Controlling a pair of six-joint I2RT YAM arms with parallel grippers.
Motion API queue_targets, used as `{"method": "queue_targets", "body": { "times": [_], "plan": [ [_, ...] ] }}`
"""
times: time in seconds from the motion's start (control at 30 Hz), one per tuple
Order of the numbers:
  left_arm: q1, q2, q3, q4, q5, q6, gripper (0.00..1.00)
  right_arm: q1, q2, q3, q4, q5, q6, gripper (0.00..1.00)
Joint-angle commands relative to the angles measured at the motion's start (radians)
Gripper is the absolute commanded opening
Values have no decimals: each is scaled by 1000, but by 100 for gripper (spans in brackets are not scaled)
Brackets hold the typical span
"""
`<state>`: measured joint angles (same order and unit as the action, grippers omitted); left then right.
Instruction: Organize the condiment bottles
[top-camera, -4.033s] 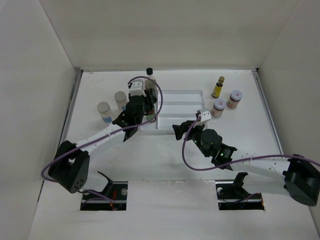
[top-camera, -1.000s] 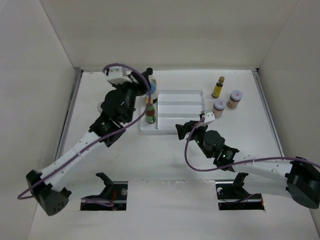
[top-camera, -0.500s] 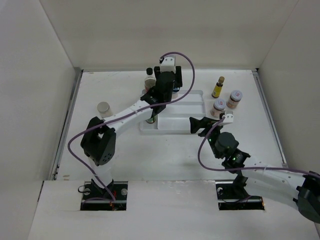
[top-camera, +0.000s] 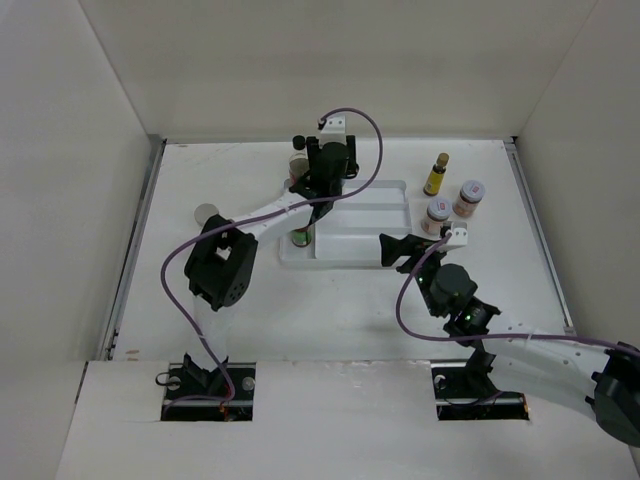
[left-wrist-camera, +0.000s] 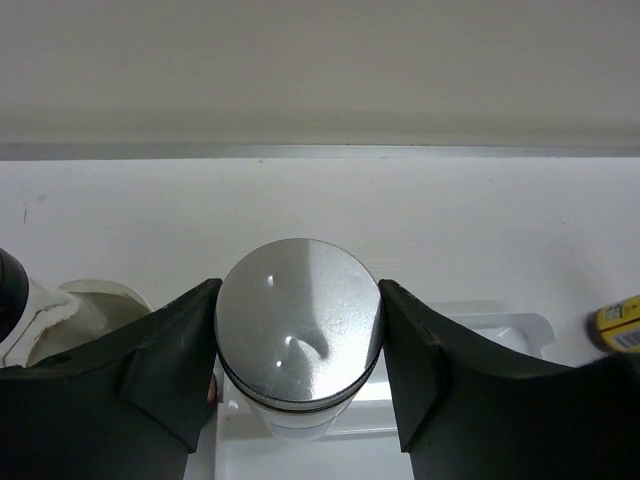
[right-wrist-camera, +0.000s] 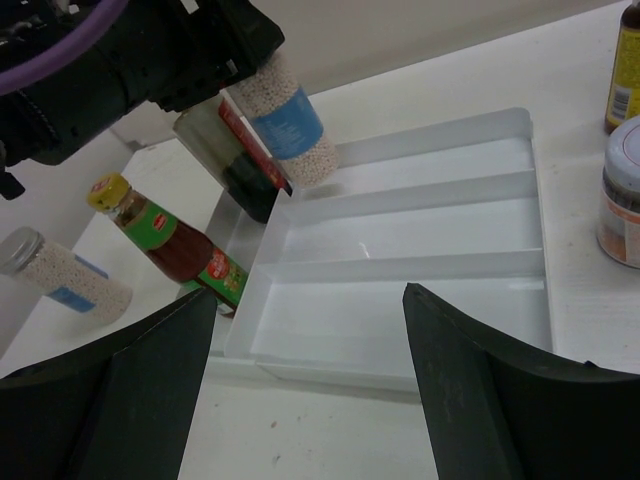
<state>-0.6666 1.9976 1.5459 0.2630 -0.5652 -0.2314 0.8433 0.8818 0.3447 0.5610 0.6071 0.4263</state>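
Note:
My left gripper (left-wrist-camera: 298, 300) is shut on a silver-lidded spice jar (left-wrist-camera: 298, 335) of white granules with a blue label (right-wrist-camera: 290, 125). It holds the jar about upright over the far left corner of the white divided tray (top-camera: 370, 225). A tall dark-capped bottle (right-wrist-camera: 235, 165) stands just left of the jar. The red-green yellow-capped bottle (top-camera: 301, 233) stands at the tray's left side. Another spice jar (top-camera: 207, 213) stands far left. My right gripper (top-camera: 400, 250) is open and holds nothing, near the tray's front right corner (right-wrist-camera: 520, 300).
A tiny yellow bottle (top-camera: 436, 175) and two pale-lidded jars (top-camera: 469, 197) (top-camera: 437, 213) stand right of the tray. The nearer of those jars (right-wrist-camera: 620, 190) is close to my right fingers. White walls enclose the table on three sides.
The left arm lifted a spice jar from the left of the table and swung it right, to the tray's back. The right gripper shifted right along the tray's front.

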Motion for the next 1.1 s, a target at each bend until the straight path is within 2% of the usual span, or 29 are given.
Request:
{"method": "queue_targets", "body": {
  "times": [0.0, 0.6, 0.67, 0.87, 1.07],
  "plan": [
    [2, -23, 56, 162, -10, 3, 30, -11, -3, -4, 48, 11, 14, 82],
    [-14, 56, -35, 236, -79, 3, 36, -8, -14, -4, 46, 10, 14, 82],
    [-17, 53, -52, 243, -88, 1, 40, -10, -14, -4, 46, 10, 14, 82],
    [-37, 18, -107, 294, -101, 6, 68, -8, -9, -3, 46, 10, 14, 82],
    [-64, -98, -132, 300, -88, 14, 81, -8, -14, -3, 46, 10, 14, 82]
  ]
}}
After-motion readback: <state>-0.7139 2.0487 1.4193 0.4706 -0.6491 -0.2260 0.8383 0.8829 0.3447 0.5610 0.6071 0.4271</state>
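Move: The left hand already holds the silver-lidded jar over its place, the left end of the tray's far row: straight below, with the row's floor about 17 cm under the hand. The tall bottle stands about 7 cm to the left and 1 cm nearer, the sauce bottle 7 cm left and 11 cm back; the yellow-label bottle is roughly 24 cm right, level with it. From the right hand, that place lies about 24 cm ahead and 18 cm left. Keeping its grip round the top of the jar, the left hand lowers it about 5 cm into the far row, just right of the tall bottle, easing roughly 1 cm forward at first and then back again, with the wrist barely turning. At the bottom the fingers open to let go of the jar, and the hand begins to back off, about 1 cm up and 1 cm back towards the base. ##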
